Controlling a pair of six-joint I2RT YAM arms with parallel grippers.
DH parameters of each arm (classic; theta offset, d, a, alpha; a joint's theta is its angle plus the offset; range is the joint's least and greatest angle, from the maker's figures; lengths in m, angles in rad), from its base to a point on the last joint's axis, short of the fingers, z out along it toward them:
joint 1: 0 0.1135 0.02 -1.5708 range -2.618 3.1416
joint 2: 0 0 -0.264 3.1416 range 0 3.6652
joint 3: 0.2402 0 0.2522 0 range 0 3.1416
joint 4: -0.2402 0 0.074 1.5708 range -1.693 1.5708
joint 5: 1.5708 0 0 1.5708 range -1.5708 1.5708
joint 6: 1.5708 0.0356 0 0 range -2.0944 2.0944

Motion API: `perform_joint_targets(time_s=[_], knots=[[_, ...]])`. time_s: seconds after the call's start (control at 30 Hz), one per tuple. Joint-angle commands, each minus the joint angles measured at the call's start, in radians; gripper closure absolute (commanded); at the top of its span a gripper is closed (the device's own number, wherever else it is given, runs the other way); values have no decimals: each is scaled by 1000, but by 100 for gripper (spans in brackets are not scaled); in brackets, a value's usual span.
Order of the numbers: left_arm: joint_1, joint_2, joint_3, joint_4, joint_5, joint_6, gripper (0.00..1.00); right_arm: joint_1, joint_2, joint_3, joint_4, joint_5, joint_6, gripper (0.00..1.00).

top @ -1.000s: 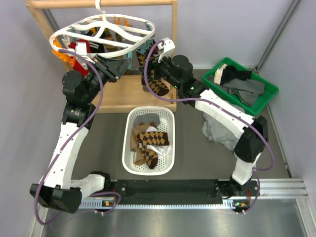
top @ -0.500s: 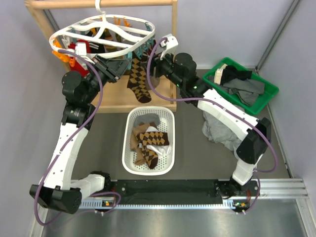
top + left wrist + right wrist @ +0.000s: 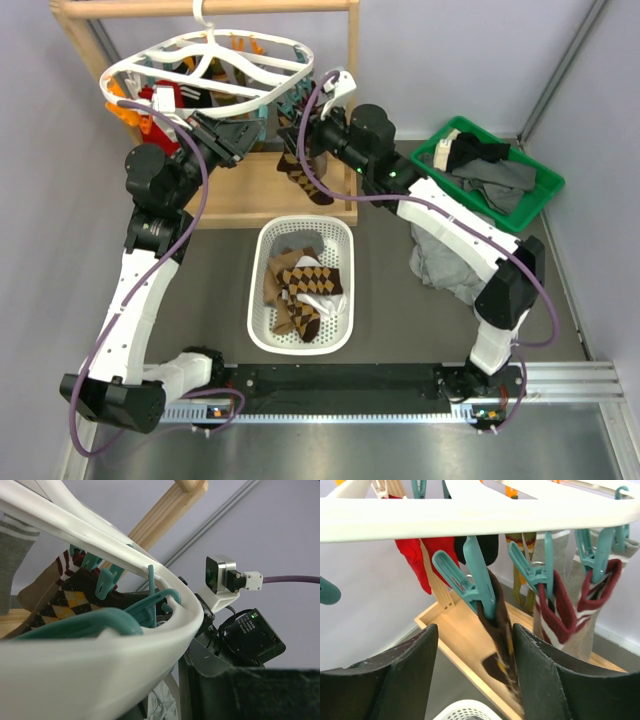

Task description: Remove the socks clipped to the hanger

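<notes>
The white hanger [image 3: 213,72] hangs from the wooden rail with several socks clipped under it. My left gripper [image 3: 243,133] is shut on the hanger's near rim [image 3: 100,680], which fills the left wrist view. My right gripper [image 3: 300,138] is open just below the rim. A brown argyle sock [image 3: 499,630] hangs from a teal clip [image 3: 476,582] between its fingers [image 3: 542,675], close to the right one. Red socks [image 3: 420,555], an olive sock [image 3: 522,575] and a grey sock with maroon stripes [image 3: 572,612] are clipped behind it. The argyle sock [image 3: 303,178] dangles over the stand's base.
The wooden rail stand [image 3: 351,70] with its tray base [image 3: 250,195] holds the hanger. A white basket [image 3: 262,300] with argyle socks sits below. A green bin [image 3: 535,205] of dark garments and a grey cloth heap [image 3: 445,265] lie to the right.
The right gripper drew back, then came in under the rim around the argyle sock, with its jaws narrowing a little. The sock swung left and back. The left arm stayed still.
</notes>
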Motion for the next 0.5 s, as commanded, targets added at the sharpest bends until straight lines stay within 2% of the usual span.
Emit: perform_joint_targets(time_s=[0.0, 0.1, 0.13, 0.2, 0.3, 0.33, 0.47], knots=[[11, 11, 12, -38, -13, -18, 77, -8, 31, 72, 33, -24, 28, 40], [11, 6, 11, -45, -12, -13, 76, -9, 35, 75, 34, -8, 29, 54], [11, 5, 8, -52, -9, -9, 75, -9, 33, 75, 33, -7, 29, 68], [13, -6, 2, -60, -4, 4, 73, -9, 31, 78, 28, -17, 29, 84], [13, -38, -24, -83, -18, 42, 55, -9, 13, 76, 28, -57, 57, 99], [15, -49, -49, -109, -30, 53, 44, -9, -5, 73, 33, -66, 84, 100], [16, -110, -133, -126, -44, 122, 29, -3, -53, 21, 59, -96, 161, 100]])
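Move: The cuff of the argyle sock hangs just off the right fingertips, about 2 cm ahead and 1 cm left, level with them. Its teal clip sits about 4 cm higher in the same line, and a maroon-topped sock hangs about 7 cm ahead and 1 cm right of the right hand, level. From the left gripper, which still has the hanger rim between its fingers, the argyle cuff lies some 8 cm ahead, 7 cm right and 5 cm below. Ease the right gripper about 1 cm to the left and slightly down, open fingers astride the argyle sock, and shut them fully to pinch the cuff just under its teal clip. Then open the left fingers around the hanger rim, letting go of it, and sink the left gripper about 2.5 cm away from the rim. ##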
